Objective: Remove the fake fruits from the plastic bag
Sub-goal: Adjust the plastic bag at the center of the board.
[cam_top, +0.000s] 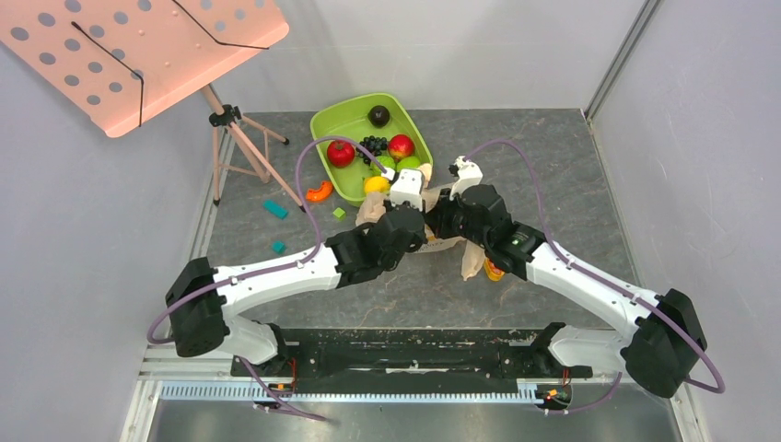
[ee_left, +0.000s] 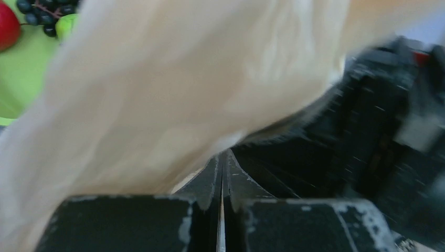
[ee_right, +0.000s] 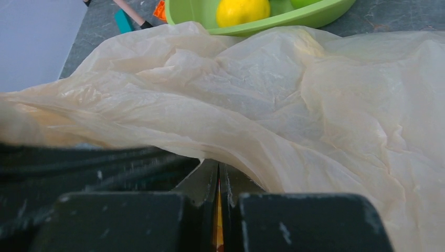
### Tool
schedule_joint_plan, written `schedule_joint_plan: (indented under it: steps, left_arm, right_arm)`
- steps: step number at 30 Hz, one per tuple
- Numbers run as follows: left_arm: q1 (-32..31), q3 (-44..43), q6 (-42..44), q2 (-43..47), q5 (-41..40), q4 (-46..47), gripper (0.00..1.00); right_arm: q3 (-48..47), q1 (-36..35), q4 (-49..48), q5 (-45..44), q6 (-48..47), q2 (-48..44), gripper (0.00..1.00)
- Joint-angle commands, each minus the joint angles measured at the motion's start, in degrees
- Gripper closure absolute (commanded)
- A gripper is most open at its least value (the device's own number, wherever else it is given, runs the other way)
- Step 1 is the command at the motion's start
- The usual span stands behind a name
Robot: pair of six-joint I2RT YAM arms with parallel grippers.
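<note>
The peach-beige plastic bag (cam_top: pixel 472 261) lies crumpled on the table just in front of the green tub (cam_top: pixel 343 119), mostly under both wrists. My left gripper (cam_top: pixel 425 234) is shut on a fold of the bag (ee_left: pixel 157 94). My right gripper (cam_top: pixel 441 221) faces it, shut on the bag (ee_right: pixel 315 105), with an orange-yellow strip between its fingers (ee_right: pixel 231 181). A round yellow fruit (cam_top: pixel 376 184) lies in the tub by its near rim, also in the right wrist view (ee_right: pixel 243 10). The red-purple grapes and banana are out of view.
The tub also holds a blackish-blue grape bunch (cam_top: pixel 373 145), red fruits (cam_top: pixel 341 153), green fruits (cam_top: pixel 409 164) and a dark round fruit (cam_top: pixel 378 115). Teal blocks (cam_top: pixel 275 209), a green block (cam_top: pixel 339 213) and an orange curved piece (cam_top: pixel 320 191) lie left. A pink music stand (cam_top: pixel 138 46) stands back left.
</note>
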State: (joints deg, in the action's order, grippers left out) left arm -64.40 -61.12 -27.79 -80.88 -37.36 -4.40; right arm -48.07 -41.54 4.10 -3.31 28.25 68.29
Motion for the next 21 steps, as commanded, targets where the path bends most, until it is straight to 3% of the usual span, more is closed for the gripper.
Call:
schedule_joint_plan:
  steps: [1,10,21]
  left_arm:
    - [3.52,-1.23,0.98,-1.62,-1.85,2.16,0.98]
    - [9.05,-1.98,2.7,-6.45,2.79,4.21,0.98]
    - [15.93,8.74,1.44,-6.32,4.74,9.02,0.98]
  right_arm:
    - [-1.03,-0.16,1.2,-3.87,-1.27,0.75,1.0]
    - [-1.58,0.64,1.56,-4.48,-1.86,3.49,1.0]
    - [-2.61,9.62,2.53,-0.86,-6.72,11.36,0.97]
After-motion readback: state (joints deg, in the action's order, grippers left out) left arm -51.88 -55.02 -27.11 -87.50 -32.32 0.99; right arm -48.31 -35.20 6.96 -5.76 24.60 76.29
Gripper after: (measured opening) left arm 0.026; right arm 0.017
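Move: The bag, already pinched at its rim by both hands, has its bulk about 3 cm ahead of and 16 cm below the left hand, hardly to the right. From the right hand, which is only a few centimetres away, it is about 3 cm ahead, 1 cm left and 13 cm below. The lemon in the green basket is some 13 cm ahead and 11 cm left of the left hand, and the orange-red toy is about 9 cm back and 17 cm right of the right hand. Both hands keep their pinch on the bag's rim and lower it while drawing apart: the left goes down about 8 cm, forward some 6 cm towards the basket and out to its left by 5 cm, first mostly forward and then mainly down. The right sinks about 6 cm, slowly at first, then slides right and forward by 3 to 4 cm, its wrist tilting left side down and turning clockwise a little, with both sets of fingers staying essentially shut. ##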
